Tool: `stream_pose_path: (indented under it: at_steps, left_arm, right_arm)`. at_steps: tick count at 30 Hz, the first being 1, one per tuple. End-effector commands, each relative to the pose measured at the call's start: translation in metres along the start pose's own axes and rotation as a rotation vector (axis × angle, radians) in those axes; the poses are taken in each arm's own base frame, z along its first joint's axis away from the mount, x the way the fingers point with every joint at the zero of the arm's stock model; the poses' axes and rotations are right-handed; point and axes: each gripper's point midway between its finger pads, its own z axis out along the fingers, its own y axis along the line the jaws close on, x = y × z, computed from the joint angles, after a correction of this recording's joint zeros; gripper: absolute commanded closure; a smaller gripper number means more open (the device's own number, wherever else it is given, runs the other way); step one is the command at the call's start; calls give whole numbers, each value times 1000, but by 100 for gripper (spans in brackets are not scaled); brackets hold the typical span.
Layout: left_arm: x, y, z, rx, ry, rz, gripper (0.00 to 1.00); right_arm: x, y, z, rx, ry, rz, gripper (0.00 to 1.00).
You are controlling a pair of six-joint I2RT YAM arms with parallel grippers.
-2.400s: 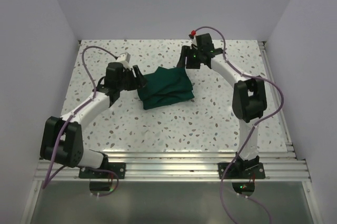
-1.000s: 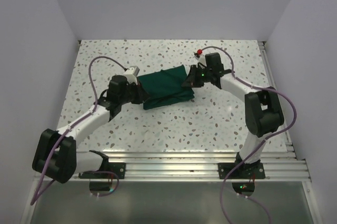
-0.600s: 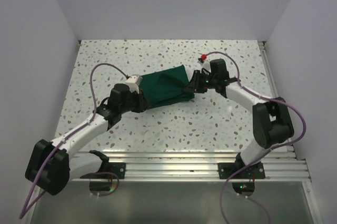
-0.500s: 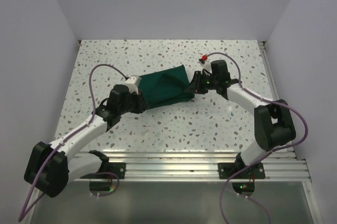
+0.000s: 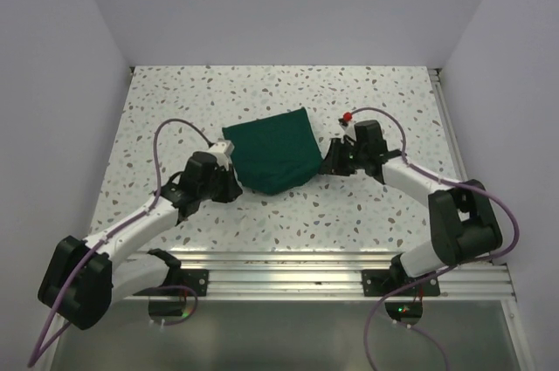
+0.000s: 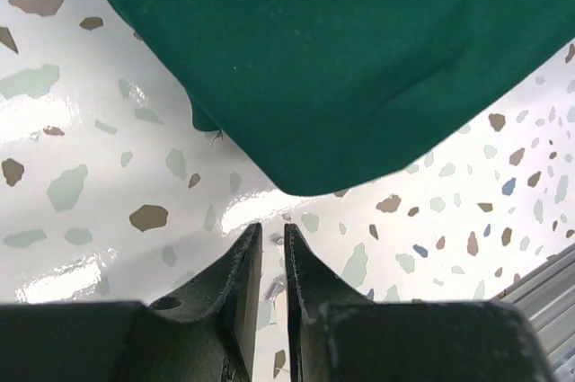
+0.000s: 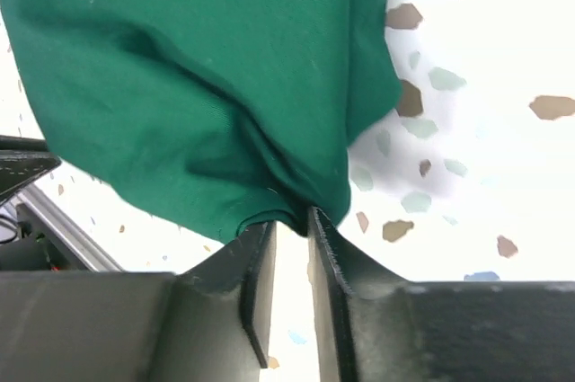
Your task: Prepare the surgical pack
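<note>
The surgical pack shows as a dark green cloth [image 5: 275, 160] lying folded on the speckled table [image 5: 367, 214], its rounded near edge toward the arms. My left gripper [image 5: 232, 188] sits low at the cloth's near left corner. In the left wrist view its jaws [image 6: 272, 227] stand a narrow slit apart with only table between them, just short of the cloth [image 6: 341, 58]. My right gripper [image 5: 331, 161] is at the cloth's right edge. Its jaws [image 7: 289, 220] are slightly parted, and a bunched fold of the cloth [image 7: 180, 85] touches the tips.
An aluminium rail [image 5: 288, 271] runs along the near table edge and shows in the left wrist view [image 6: 548, 274]. White walls close in the left, back and right sides. Purple cables loop over both arms.
Both arms drew the cloth toward the near edge and it now lies with its near edge rounded. Both jaws closed most of the way; the left has backed off the cloth.
</note>
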Motion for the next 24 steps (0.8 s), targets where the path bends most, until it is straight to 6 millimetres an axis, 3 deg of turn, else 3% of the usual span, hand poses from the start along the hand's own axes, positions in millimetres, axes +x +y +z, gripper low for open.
stream_pose_path:
  at_steps: [1, 2, 9, 14, 17, 19, 22, 24]
  left_arm:
    - [-2, -1, -4, -15, -17, -7, 81]
    - [-3, 1, -5, -25, -22, -9, 82]
    - [-23, 4, -27, -73, -125, -39, 83]
    - [-36, 3, -31, -100, -134, -57, 77]
    - [-45, -2, -34, -87, -171, -83, 68]
    - [-58, -10, -38, -55, -216, -91, 61]
    - [-82, -25, -40, -10, -261, -86, 55]
    - [-95, -30, -37, -11, -258, -82, 52]
  right_arm:
    - [-13, -7, -12, 64, -76, -31, 73]
    - [-12, -12, -14, 91, -80, -24, 69]
    - [-11, -39, -40, 286, -133, 0, 68]
    - [-19, -45, -65, 368, -225, 12, 55]
    - [-33, -26, -69, 287, -286, 22, 53]
    - [-48, -2, -68, 178, -329, -8, 56]
    - [-58, 23, -57, 55, -291, -27, 59]
    - [-51, 18, -39, 58, -217, -5, 56]
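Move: The near-right edge of the green cloth wrapped round the pack is right at my right fingertips. From that hand the pack's middle lies about 6 cm ahead and 14 cm to the left, slightly lower. The cloth's far-right corner is some 17 cm ahead and 5 cm left. From my left hand, the pack's near-left corner is about 4 cm ahead and 1 cm right, the pack's middle about 13 cm ahead and 10 cm right. I open my right fingers and let the cloth's near-right edge go, drawing that hand about 6 cm to the right, off the pack, turning some 15 degrees clockwise, then lifting it 5 cm as it eases back left a little. Meanwhile my left hand, already empty, rises about 5 cm from beside the near-left corner and opens wider. ##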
